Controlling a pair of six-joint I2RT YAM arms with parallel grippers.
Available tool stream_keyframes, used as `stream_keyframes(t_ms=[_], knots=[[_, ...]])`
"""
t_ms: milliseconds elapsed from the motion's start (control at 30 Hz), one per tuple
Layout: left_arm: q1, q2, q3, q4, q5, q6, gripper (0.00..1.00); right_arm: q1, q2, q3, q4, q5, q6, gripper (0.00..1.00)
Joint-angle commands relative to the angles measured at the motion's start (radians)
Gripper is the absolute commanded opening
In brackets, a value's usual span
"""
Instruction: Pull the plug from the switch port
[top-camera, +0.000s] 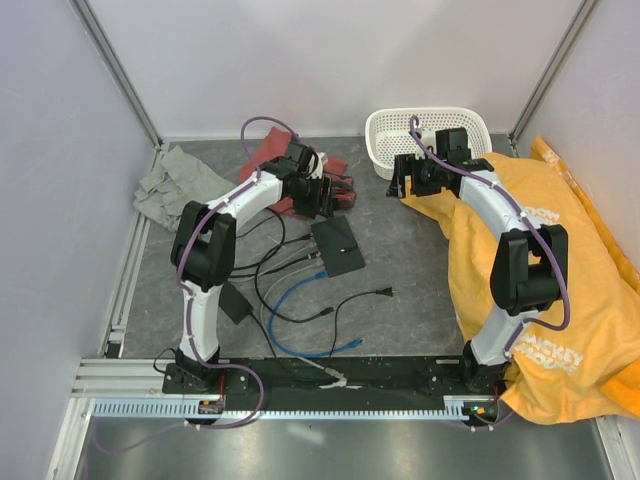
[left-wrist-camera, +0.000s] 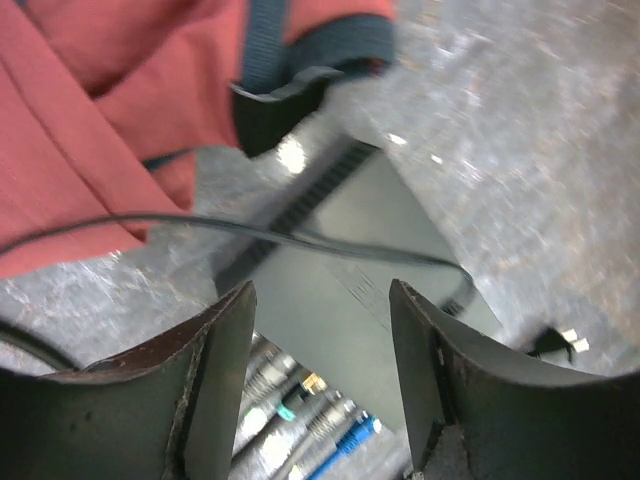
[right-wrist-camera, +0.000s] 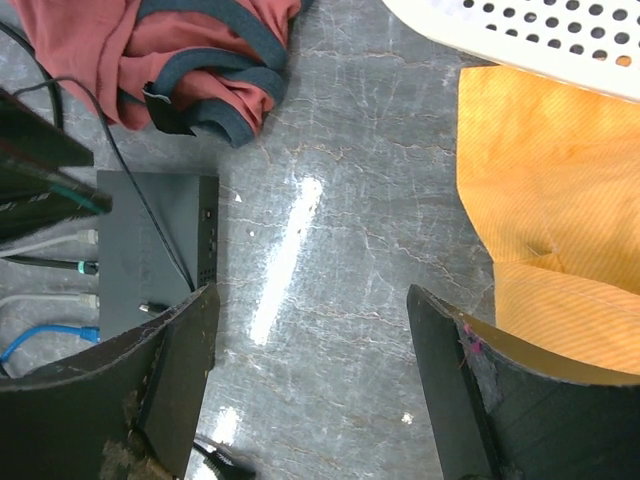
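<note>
The switch (top-camera: 337, 247) is a flat black box lying mid-table, also seen in the left wrist view (left-wrist-camera: 350, 270) and the right wrist view (right-wrist-camera: 150, 250). Several plugs (left-wrist-camera: 300, 400) sit in its ports along one edge, a blue one (left-wrist-camera: 355, 437) among them; the same plugs (right-wrist-camera: 85, 266) line its left side in the right wrist view. A thin black cable (left-wrist-camera: 300, 238) crosses its top. My left gripper (left-wrist-camera: 322, 292) hovers open above the switch, holding nothing, and appears overhead (top-camera: 325, 197) too. My right gripper (right-wrist-camera: 312, 292) is open over bare table right of the switch, near the basket (top-camera: 406, 182).
A red garment (top-camera: 285, 160) lies behind the switch and a grey cloth (top-camera: 178, 182) at the far left. The white basket (top-camera: 425, 140) stands at the back right beside a large yellow bag (top-camera: 570, 280). Loose cables (top-camera: 300, 300) and a black adapter brick (top-camera: 237, 301) lie near the front.
</note>
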Motion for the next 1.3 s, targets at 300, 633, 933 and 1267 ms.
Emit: stream_keyframes(t_ms=[300,633,933,1267], knots=[[0.123,0.164,0.16,0.109,0.164,-0.086,0.22,-0.002,-0.056,-0.025,-0.026,0.055,-0.047,0.87],[0.181,-0.154,-0.048,0.033,0.342,0.048,0.02,0.0,0.007,0.018,-0.009,0.032,-0.041,0.88],[0.295,-0.492,-0.255,-0.326,0.105,0.585,0.02,0.012,0.056,0.012,0.033,-0.003,0.005,0.88],[0.567,-0.713,-0.676,-0.193,-0.475,0.906,0.02,0.06,0.079,0.005,0.042,-0.014,0.011,0.88]])
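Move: The pulled-out black cable trails over the red cloth and switch; the stretch to grasp lies about 5 cm ahead of the left hand, 2 cm left and 4 cm below. From that hand the switch's middle is some 5 cm back, 4 cm right and 6 cm lower; the red cloth's middle is roughly 9 cm ahead, 5 cm left. From the right hand the cable stretch is level ahead, about 20 cm left, 11 cm down. Left hand dips forward 5 cm, pinches the loose black cable, then arcs it up, about 25 cm left and back. ##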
